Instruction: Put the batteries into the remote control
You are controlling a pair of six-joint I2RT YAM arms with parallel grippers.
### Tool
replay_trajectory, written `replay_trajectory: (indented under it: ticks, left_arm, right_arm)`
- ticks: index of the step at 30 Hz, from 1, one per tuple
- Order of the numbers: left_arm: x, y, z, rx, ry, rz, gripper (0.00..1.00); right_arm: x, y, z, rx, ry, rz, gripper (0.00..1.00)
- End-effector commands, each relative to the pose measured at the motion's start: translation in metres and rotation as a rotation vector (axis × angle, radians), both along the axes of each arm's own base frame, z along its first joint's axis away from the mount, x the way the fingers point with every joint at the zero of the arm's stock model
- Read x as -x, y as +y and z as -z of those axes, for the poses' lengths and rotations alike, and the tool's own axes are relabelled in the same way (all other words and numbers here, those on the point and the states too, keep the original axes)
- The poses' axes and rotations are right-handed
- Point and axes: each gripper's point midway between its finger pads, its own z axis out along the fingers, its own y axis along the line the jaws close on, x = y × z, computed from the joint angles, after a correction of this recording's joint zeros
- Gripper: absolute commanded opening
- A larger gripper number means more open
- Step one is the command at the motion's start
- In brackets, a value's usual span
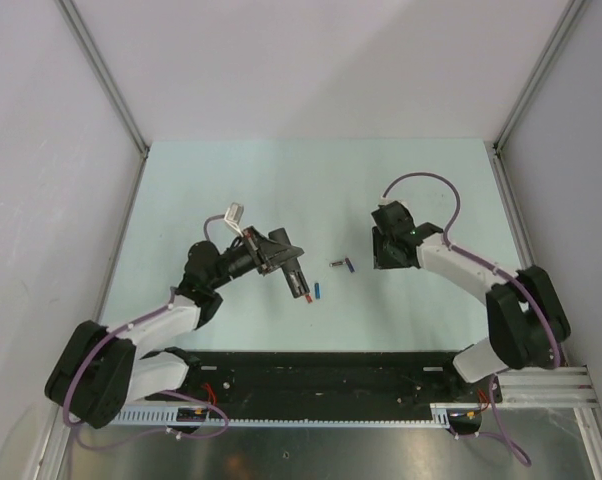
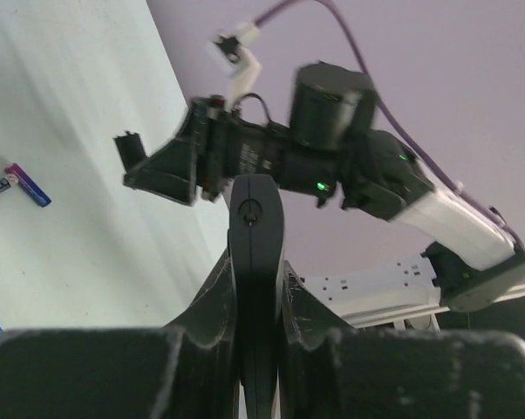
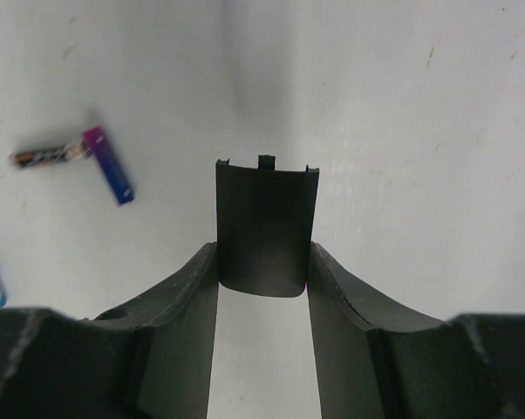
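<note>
My left gripper (image 1: 281, 258) is shut on the slim black remote control (image 1: 295, 277) and holds it tilted above the table. The left wrist view shows the remote edge-on (image 2: 256, 236) between the pads. A red-orange battery (image 1: 303, 295) shows at the remote's lower end. A blue battery (image 1: 319, 291) lies just right of it. A dark battery (image 3: 44, 156) and a purple-blue battery (image 3: 108, 165) lie touching at one end, between the arms (image 1: 341, 264). My right gripper (image 3: 264, 262) is shut on a flat black battery cover (image 3: 265, 229) just above the table.
The pale green table (image 1: 311, 190) is walled by white panels with metal posts at the back corners. A black rail (image 1: 311, 372) runs along the near edge between the arm bases. The right arm (image 2: 332, 157) shows in the left wrist view.
</note>
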Motion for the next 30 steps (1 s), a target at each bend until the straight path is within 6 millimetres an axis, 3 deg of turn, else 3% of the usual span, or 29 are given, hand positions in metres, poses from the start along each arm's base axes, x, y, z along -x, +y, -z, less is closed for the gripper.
replay_trajectory:
  ticks: [1, 6, 12, 17, 20, 24, 27, 30]
  left_arm:
    - [0.016, 0.009, -0.01, 0.04, -0.028, 0.005, 0.0]
    - [0.027, 0.016, -0.003, 0.052, -0.036, -0.012, 0.0]
    - [0.037, 0.015, -0.01, 0.093, -0.065, 0.036, 0.0]
    - [0.041, 0.013, -0.013, 0.115, -0.073, 0.064, 0.0]
    - [0.043, 0.012, -0.014, 0.114, -0.076, 0.084, 0.0]
    - [0.045, 0.01, -0.015, 0.11, -0.081, 0.105, 0.03]
    - [0.044, 0.009, -0.014, 0.107, -0.083, 0.106, 0.03]
    - [0.044, 0.01, -0.014, 0.108, -0.085, 0.1, 0.0]
  right_arm:
    - [-0.03, -0.003, 0.014, -0.013, -0.024, 0.013, 0.38]
    - [-0.041, -0.014, 0.026, -0.007, -0.011, 0.054, 0.38]
    - [-0.047, -0.027, 0.042, 0.03, 0.025, 0.084, 0.38]
    - [-0.048, -0.026, 0.053, 0.031, 0.056, 0.084, 0.39]
    - [-0.048, -0.026, 0.054, 0.031, 0.063, 0.08, 0.47]
    - [-0.046, -0.027, 0.052, 0.031, 0.067, 0.088, 0.69]
    - [-0.045, -0.025, 0.046, 0.027, 0.058, 0.094, 0.77]
    - [-0.04, -0.019, 0.026, 0.024, 0.018, 0.085, 0.81]
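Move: Out to the right of the loose batteries, the right hand still grips the battery cover. The clear spot of table it is taken to lies about 4 cm ahead, 3 cm to the right and 6 cm below. The purple battery lies some 5 cm ahead and 7 cm to the left, the grey battery 3 cm beyond it to the left; the blue one is 2 cm back and 15 cm left. From the left hand, the spot is roughly 8 cm ahead, 24 cm right and 20 cm down. Lowering the battery cover to the bare table, the right hand sinks about 6 cm while reaching some 4 cm forward and 3 cm to the right, with hardly any wrist turn; it then stops there and opens its fingers wide, letting go of the cover's edges. The left hand keeps its hold on the remote and draws it back about 4 cm towards the robot. ##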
